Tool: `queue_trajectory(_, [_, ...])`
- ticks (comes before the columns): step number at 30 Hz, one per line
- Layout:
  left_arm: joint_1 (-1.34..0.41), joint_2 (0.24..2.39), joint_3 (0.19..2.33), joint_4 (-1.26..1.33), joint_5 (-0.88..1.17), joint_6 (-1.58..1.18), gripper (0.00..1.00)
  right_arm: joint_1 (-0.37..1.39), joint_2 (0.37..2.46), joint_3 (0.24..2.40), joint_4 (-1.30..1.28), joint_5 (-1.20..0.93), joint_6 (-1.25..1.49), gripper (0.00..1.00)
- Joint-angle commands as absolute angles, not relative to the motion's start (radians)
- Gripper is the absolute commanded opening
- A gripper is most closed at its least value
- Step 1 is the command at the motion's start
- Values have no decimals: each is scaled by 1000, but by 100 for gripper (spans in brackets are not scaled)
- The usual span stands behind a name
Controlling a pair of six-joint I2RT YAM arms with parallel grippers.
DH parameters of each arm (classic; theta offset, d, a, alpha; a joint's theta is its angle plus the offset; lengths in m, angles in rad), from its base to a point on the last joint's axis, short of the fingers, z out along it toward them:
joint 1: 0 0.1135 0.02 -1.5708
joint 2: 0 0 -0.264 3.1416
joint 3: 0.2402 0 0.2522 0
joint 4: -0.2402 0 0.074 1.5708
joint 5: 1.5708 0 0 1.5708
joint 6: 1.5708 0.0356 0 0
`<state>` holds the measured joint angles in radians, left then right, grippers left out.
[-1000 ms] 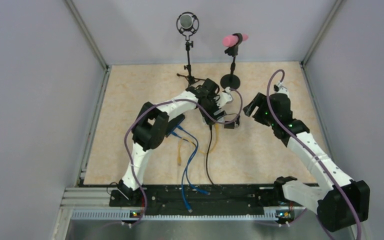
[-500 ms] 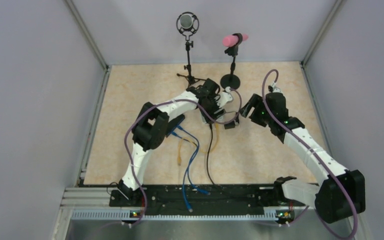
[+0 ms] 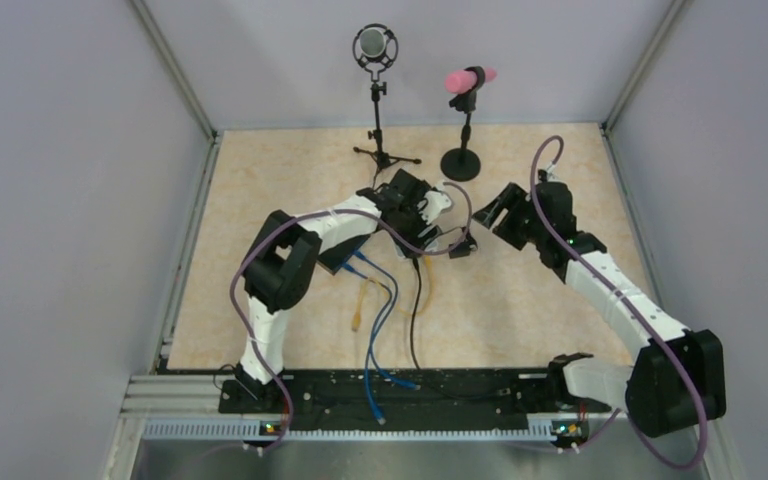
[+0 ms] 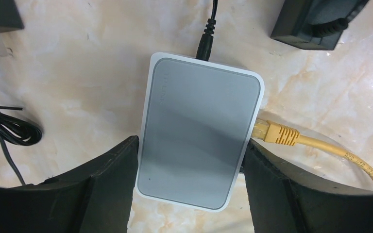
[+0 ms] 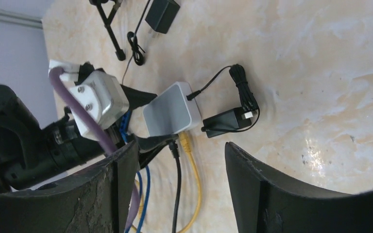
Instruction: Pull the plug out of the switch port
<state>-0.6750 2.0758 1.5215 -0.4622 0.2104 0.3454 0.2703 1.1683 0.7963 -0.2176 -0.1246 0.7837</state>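
Observation:
The switch [image 4: 201, 131], a flat white-and-grey box, lies on the marble table with my left gripper [image 4: 190, 160] shut on its two long sides. A yellow plug [image 4: 274, 133] sits in a port on the switch's right side, and its yellow cable curves away. A black plug [image 4: 206, 41] enters the far edge. In the right wrist view the switch [image 5: 171, 114] and yellow plug [image 5: 185, 141] lie ahead of my right gripper [image 5: 179, 155], which is open and apart from them. From above, the left gripper [image 3: 415, 215] covers the switch and the right gripper [image 3: 495, 215] hovers to its right.
A black power adapter [image 3: 460, 248] with coiled cord lies right of the switch. Blue cables [image 3: 375, 310], a yellow cable and a black one trail toward the near rail. Two microphone stands [image 3: 375, 100] [image 3: 465, 110] stand at the back. Grey walls enclose the table.
My left gripper has shut on the switch and the arm drew slightly left and nearer. The right gripper moved left toward the switch and stays open.

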Motion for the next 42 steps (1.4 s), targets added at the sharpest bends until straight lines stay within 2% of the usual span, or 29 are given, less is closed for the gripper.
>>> queue_trajectory(1, [-680, 2012, 1424, -421, 283, 261, 29, 220, 1183, 750, -110, -199, 893, 64])
queue_trajectory(6, [-680, 1964, 1346, -303, 308, 213, 31, 164, 1220, 689, 15, -313, 985, 63])
queue_trajectory(15, [-681, 1976, 1344, -299, 317, 203, 35, 152, 1385, 731, 138, -466, 1025, 61])
queue_trajectory(21, [-681, 1969, 1332, -299, 307, 203, 35, 154, 1504, 781, 191, -544, 1044, 55])
queue_trajectory(29, [-681, 1947, 1286, -273, 285, 185, 34, 230, 1518, 773, 200, -527, 1042, 50])
queue_trajectory(32, [-680, 1942, 1265, -276, 272, 191, 34, 267, 1524, 764, 203, -504, 1058, 44])
queue_trajectory(42, [-679, 1924, 1222, -250, 262, 174, 34, 299, 1679, 811, 214, -444, 1020, 43])
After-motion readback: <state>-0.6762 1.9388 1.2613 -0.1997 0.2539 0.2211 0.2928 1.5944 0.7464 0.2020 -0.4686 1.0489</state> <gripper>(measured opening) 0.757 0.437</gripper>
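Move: The left gripper already holds the white switch; the yellow plug sits in its near side, some 5 cm back and 2 cm right of that hand. From the right hand this plug is about 13 cm to the left, roughly level and 13 cm below. Around it, the switch's middle is 4 cm ahead and 14 cm left, the power plug 4 cm ahead and 10 cm left, and the power adapter 2 cm ahead and 6 cm left, all equally low. Bring the right gripper down, then left over the power adapter towards the yellow plug, about 7.5 cm each way, sinking again at the end. Roll its left side up some 20 degrees, tip the fingers lower and narrow them without touching yet. With the left gripper keep hold of the switch and ease it back about 2 cm, turning slightly. ##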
